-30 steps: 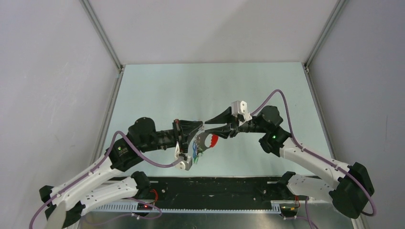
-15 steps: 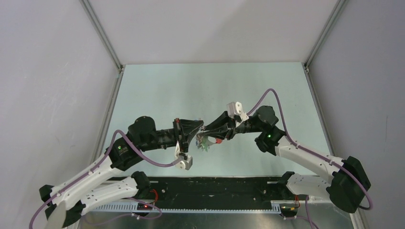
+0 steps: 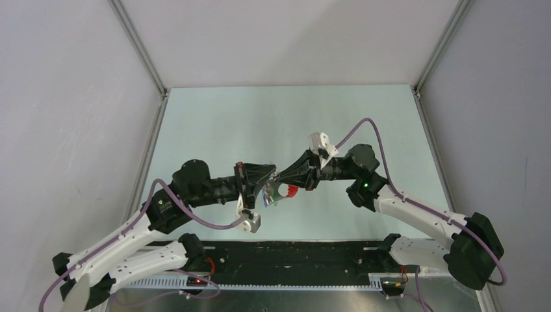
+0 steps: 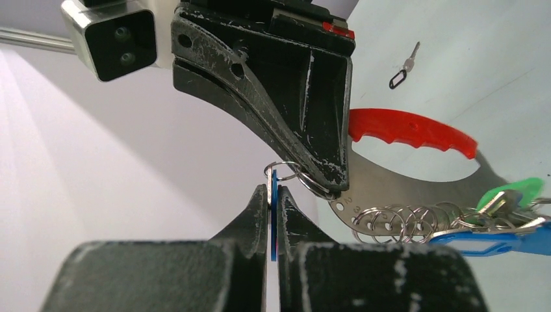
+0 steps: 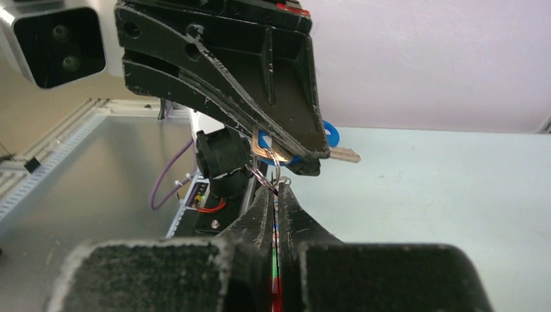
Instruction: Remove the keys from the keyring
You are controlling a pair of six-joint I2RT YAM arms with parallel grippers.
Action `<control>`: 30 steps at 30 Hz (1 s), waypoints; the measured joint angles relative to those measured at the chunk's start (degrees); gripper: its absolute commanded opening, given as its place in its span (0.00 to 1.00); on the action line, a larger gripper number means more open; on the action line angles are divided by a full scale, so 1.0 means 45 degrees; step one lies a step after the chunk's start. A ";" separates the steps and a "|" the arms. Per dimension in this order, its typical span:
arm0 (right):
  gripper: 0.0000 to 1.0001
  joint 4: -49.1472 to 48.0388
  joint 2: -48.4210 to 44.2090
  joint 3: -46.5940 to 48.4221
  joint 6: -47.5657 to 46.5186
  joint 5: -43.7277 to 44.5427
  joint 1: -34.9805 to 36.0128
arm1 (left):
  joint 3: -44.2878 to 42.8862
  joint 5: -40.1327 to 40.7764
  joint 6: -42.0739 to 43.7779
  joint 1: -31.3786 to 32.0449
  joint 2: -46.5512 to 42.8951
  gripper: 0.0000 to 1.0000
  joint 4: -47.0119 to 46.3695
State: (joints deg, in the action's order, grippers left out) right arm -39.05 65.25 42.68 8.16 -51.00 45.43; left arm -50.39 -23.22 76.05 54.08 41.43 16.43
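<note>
Both grippers meet tip to tip above the middle of the table. My left gripper (image 3: 271,180) (image 4: 273,193) is shut on a blue-tagged key (image 4: 273,208), whose small split ring links to the keyring. My right gripper (image 3: 284,179) (image 5: 277,192) is shut on the keyring's flat metal plate (image 4: 403,185), seen edge-on between its fingers. The keyring's red loop (image 3: 290,190) (image 4: 409,130) curves below the right gripper. Several small rings (image 4: 403,221) hang from the plate with green-tagged (image 4: 513,192) and blue-tagged (image 4: 494,242) keys (image 3: 268,197). The right wrist view shows the held key's blue tag (image 5: 330,134) and blade (image 5: 344,155).
A lone silver key with a black tag (image 4: 404,68) lies on the pale green table (image 3: 260,123) beyond the grippers. Grey walls enclose the table on three sides. The black base rail (image 3: 292,257) runs along the near edge.
The right gripper has rolled a little and closed its fingers. The hanging bunch of keys swung up and now sits tighter under the two tips.
</note>
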 measured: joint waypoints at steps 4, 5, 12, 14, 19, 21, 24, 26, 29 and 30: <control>0.00 -0.0131 0.0019 0.0000 0.1719 0.0743 -0.0005 | 0.0005 0.0160 0.0010 0.0000 -0.0141 0.00 -0.0034; 0.00 -0.0131 0.0019 0.0000 0.2399 0.1146 -0.0024 | 0.0005 0.0223 0.0015 0.0000 -0.0185 0.00 -0.0092; 0.00 -0.1234 0.0117 -0.0529 0.7650 0.2856 -0.0719 | 0.0053 0.0787 0.0015 -0.0049 -0.0253 0.00 -0.0189; 0.00 -0.1962 0.0398 -0.0772 0.9175 0.2977 -0.0991 | 0.0151 0.0831 0.0024 -0.0049 -0.0146 0.00 -0.0194; 0.00 -0.3696 0.1248 -0.1413 1.2216 0.3036 -0.1486 | 0.0427 0.1234 0.0117 -0.0073 0.0039 0.00 -0.0209; 0.00 -0.3968 0.1336 -0.1530 1.2745 0.3041 -0.1530 | 0.0466 0.1273 0.0117 -0.0073 0.0068 0.00 -0.0223; 0.00 -0.4303 0.1336 -0.1564 1.3100 0.3050 -0.1579 | 0.0466 0.1268 0.0121 -0.0068 0.0083 0.00 -0.0389; 0.22 -0.4367 0.1331 -0.1559 1.3109 0.2977 -0.1617 | 0.0466 0.1258 0.0121 -0.0068 0.0087 0.00 -0.0461; 0.49 -0.4031 0.1248 -0.1549 1.2570 0.2637 -0.1671 | 0.0466 0.1205 0.0121 -0.0049 0.0121 0.00 -0.0457; 0.55 -0.3808 0.1151 -0.1545 1.2313 0.2540 -0.1681 | 0.0466 0.1190 0.0117 -0.0044 0.0126 0.00 -0.0452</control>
State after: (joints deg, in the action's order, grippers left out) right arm -56.18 70.43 35.73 63.57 -39.57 37.87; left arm -48.29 -17.87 76.58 53.89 42.00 14.39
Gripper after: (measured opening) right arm 0.385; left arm 0.036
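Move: The keyring is already pinched in the right fingertips; the blue key it hangs on, clamped in the left fingers, lies about 2 cm left of the right hand, 1 cm ahead and 2 cm above. From the left hand the pinched ring is about 2 cm to the right, 1 cm back and 2 cm below. The red handle of the plate hanging beneath is some 6 cm right of the right hand, 1 cm back and 6 cm below. The keyring, pinched in the right fingertips, is carried about 5 cm forward and slightly rightward while that hand rolls some 55 degrees about its leftward-pointing fingers, its top side tipping forward. The left hand keeps its pinch on the blue key, lifting about 1 cm, then easing some 2 cm forward and sinking just below its start. Once the roll has stopped, the right fingers open and let go of the ring. ##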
